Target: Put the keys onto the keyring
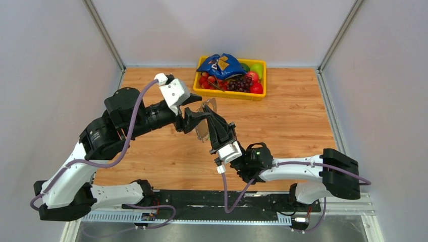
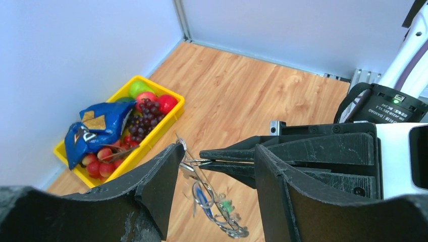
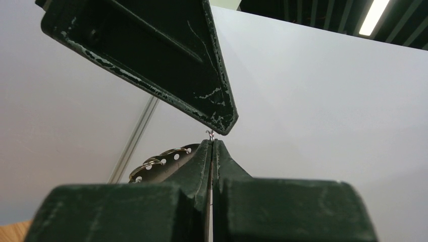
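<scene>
The keyring (image 2: 201,175), a flat brownish plate with small metal rings along its edge, hangs in the air above the table. Several small keys (image 2: 224,214) dangle from its lower end, one with a blue head (image 2: 203,200) and one with a green head (image 2: 227,205). My right gripper (image 2: 204,157) comes in from the right and is shut on the top of the keyring; a wire tip (image 3: 210,135) pokes out past its closed fingers (image 3: 202,161). My left gripper (image 2: 219,151) is open and straddles the keyring and the right fingertips. Its left finger (image 2: 161,181) sits against the keyring's top loop. From above, both grippers meet at the keyring (image 1: 204,123).
A yellow basket (image 1: 229,97) with fruit and a blue snack bag (image 1: 222,64) stands at the back of the wooden table (image 1: 292,126). It also shows in the left wrist view as the basket (image 2: 151,138). Grey walls enclose three sides.
</scene>
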You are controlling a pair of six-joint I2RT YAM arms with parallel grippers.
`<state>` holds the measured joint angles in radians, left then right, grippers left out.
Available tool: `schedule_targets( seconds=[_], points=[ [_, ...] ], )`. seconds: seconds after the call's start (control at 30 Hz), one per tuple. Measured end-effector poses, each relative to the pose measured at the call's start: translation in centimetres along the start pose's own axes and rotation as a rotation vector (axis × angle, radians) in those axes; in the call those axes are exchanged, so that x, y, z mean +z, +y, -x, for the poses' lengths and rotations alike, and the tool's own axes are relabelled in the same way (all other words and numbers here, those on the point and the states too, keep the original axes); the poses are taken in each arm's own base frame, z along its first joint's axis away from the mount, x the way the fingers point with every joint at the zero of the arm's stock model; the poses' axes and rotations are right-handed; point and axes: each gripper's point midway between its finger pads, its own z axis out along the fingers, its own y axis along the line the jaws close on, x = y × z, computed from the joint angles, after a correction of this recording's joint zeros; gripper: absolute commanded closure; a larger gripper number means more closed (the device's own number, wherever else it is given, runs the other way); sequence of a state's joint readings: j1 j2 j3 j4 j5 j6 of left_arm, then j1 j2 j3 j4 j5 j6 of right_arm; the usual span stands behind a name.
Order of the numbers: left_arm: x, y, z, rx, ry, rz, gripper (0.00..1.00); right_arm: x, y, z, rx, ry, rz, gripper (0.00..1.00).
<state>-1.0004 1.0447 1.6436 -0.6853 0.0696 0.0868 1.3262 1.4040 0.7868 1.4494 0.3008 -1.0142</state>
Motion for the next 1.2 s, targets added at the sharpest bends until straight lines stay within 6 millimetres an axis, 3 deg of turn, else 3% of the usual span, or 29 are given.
schedule_targets(
  seconds=[0.47, 0.6, 0.7, 0.9, 1.07, 1.2],
  points=[
    [-2.7, -1.1, 3.2, 0.021, -0.161, -0.053, 0.34, 0.0, 0.1, 0.0, -0.001, -0.002, 0.002, 1.0],
    [-3.3, -1.0, 3.3, 0.014, -0.181, -0.045, 0.34, 0.0, -0.4, 0.3, 0.003, -0.001, -0.008, 1.0],
    [-3.4, -0.7, 2.5, -0.005, -0.176, -0.018, 0.33, 0.0, -2.3, 1.2, 0.04, 0.002, -0.056, 1.0],
    [-3.0, 0.2, -1.5, -0.064, -0.108, 0.063, 0.32, -0.8, -7.9, 3.4, 0.196, 0.039, -0.146, 1.0],
    [-3.0, 0.4, -3.9, -0.116, -0.076, 0.101, 0.32, -2.8, -7.7, 2.9, 0.295, 0.136, -0.042, 1.0],
    [-3.4, -0.2, -4.7, -0.146, -0.09, 0.078, 0.31, -4.5, -7.2, 3.6, 0.389, 0.182, 0.076, 1.0]
  ],
)
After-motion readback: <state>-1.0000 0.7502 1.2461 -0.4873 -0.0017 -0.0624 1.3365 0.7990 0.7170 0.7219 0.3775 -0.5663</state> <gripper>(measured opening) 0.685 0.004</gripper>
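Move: The keyring hangs from the right fingertips, its middle about 6 cm below and 1 cm ahead of the right hand; from the open left fingers around the pinched ring it lies some 6 cm down, 1 cm ahead and 1 cm to the right. The blue key seems to be among the rings, about 5 cm below the left hand, 2 cm ahead and 2 cm to its right; from the right hand, 5 cm below and 1 cm ahead. Backing off and rising some 3 cm while drifting left, the still-open left hand then drops about 8 cm beside the keyring. The right hand holds still at first, then swings right about 9 cm, rising and partly sinking again, its upward-pointing fingers tipping lower by some 20 degrees and turning counter-clockwise; the fingers stay shut on the ring, carrying the keyring clear of the left hand. ##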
